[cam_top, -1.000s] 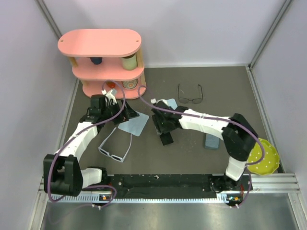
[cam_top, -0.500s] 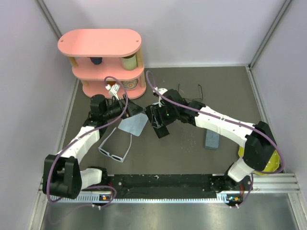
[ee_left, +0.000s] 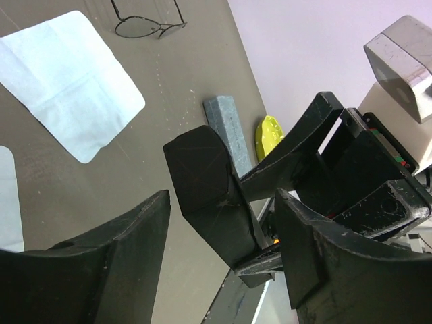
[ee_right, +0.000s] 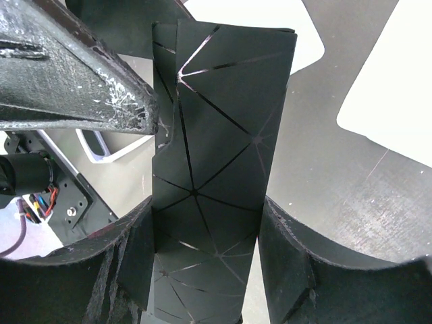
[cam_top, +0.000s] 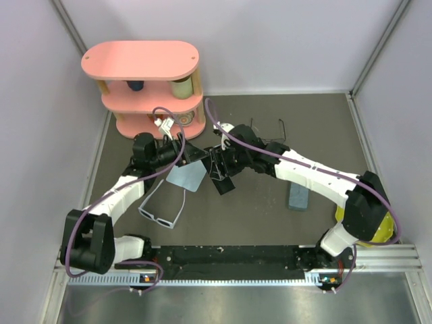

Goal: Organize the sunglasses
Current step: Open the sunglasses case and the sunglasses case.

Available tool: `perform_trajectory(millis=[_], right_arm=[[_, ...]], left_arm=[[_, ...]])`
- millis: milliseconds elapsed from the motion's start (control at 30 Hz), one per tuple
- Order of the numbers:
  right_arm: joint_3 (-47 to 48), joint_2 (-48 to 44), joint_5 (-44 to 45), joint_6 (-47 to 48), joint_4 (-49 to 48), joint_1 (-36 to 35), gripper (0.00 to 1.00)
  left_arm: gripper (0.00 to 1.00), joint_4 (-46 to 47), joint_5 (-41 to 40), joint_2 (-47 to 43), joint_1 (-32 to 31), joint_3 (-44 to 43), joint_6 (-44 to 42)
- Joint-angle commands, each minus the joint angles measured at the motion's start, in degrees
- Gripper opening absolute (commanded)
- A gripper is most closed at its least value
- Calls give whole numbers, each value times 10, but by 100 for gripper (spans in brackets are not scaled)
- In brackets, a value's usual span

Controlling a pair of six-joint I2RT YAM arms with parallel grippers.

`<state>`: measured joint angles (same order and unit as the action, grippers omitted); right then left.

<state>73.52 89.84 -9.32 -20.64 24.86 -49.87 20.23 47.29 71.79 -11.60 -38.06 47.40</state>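
Observation:
The white-framed sunglasses [cam_top: 162, 210] lie folded open on the mat near the front left. The thin wire sunglasses [cam_top: 267, 132] lie at the back, partly hidden behind the right arm; they also show in the left wrist view [ee_left: 146, 24]. My right gripper [cam_top: 220, 167] is shut on a black oblong case [ee_right: 214, 169], holding it above the mat between both fingers. My left gripper [cam_top: 192, 154] faces it from the left, its jaws open around the case's far end [ee_left: 210, 196], with a gap still showing at the left finger [ee_left: 108, 263].
A light blue cloth [cam_top: 187, 175] lies under the grippers, with another [ee_right: 381, 88] beside it. A grey-blue case [cam_top: 297, 196] lies right of centre. A pink three-tier shelf [cam_top: 145, 81] stands at the back left. A yellow plate [cam_top: 375, 223] sits at the right edge.
My right arm carried the black case leftward, toward the left gripper. My left gripper moved right to the case's end and its jaws have narrowed around it.

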Motion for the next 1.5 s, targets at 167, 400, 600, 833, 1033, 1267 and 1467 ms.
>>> perform_trajectory(millis=[167, 400, 600, 833, 1033, 1267, 1467], right_arm=[[6, -43, -13, 5, -43, 0, 0], [3, -56, -40, 2, -53, 6, 0], [-4, -71, -43, -6, -55, 12, 0], [-27, -97, -74, -16, -71, 26, 0], [-48, -113, -111, -12, -83, 29, 0], [-81, -128, -116, -19, -83, 38, 0], [-94, -105, -135, -34, -84, 50, 0]], left_arm=[[54, 69, -10, -25, -4, 8, -6], [38, 117, 14, -18, -6, 16, 16], [24, 116, 20, -24, -5, 24, 2], [13, 92, 21, -35, -5, 37, -42], [12, 70, 25, -35, -6, 38, -72], [16, 38, 4, -16, -5, 48, -87], [16, 34, -8, 52, -7, 69, -99]])
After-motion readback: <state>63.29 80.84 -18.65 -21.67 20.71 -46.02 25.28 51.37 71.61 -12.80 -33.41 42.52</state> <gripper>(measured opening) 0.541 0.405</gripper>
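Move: The sunglasses case is already pinched about its middle in my right hand, held well above the table. That middle lies roughly 5 cm back, 5 cm to the right and 3 cm below my left hand, with the case's upper end sitting between my half-open left fingers. About 19 cm below the left hand lie one light-blue cloth some 13 cm right and 5 cm ahead, a second cloth 4 cm left and level, and the white sunglasses about 13 cm left and 14 cm back. I close my left fingers around the upper end of the case and pinch its edge while both hands rise about 2 cm. Keeping both grips, I draw both hands back about 2 cm; my left then dips some 3 cm, and my right shifts about 2.5 cm to the right, rolling slightly, and sinks less, to work the lid away from the body. ##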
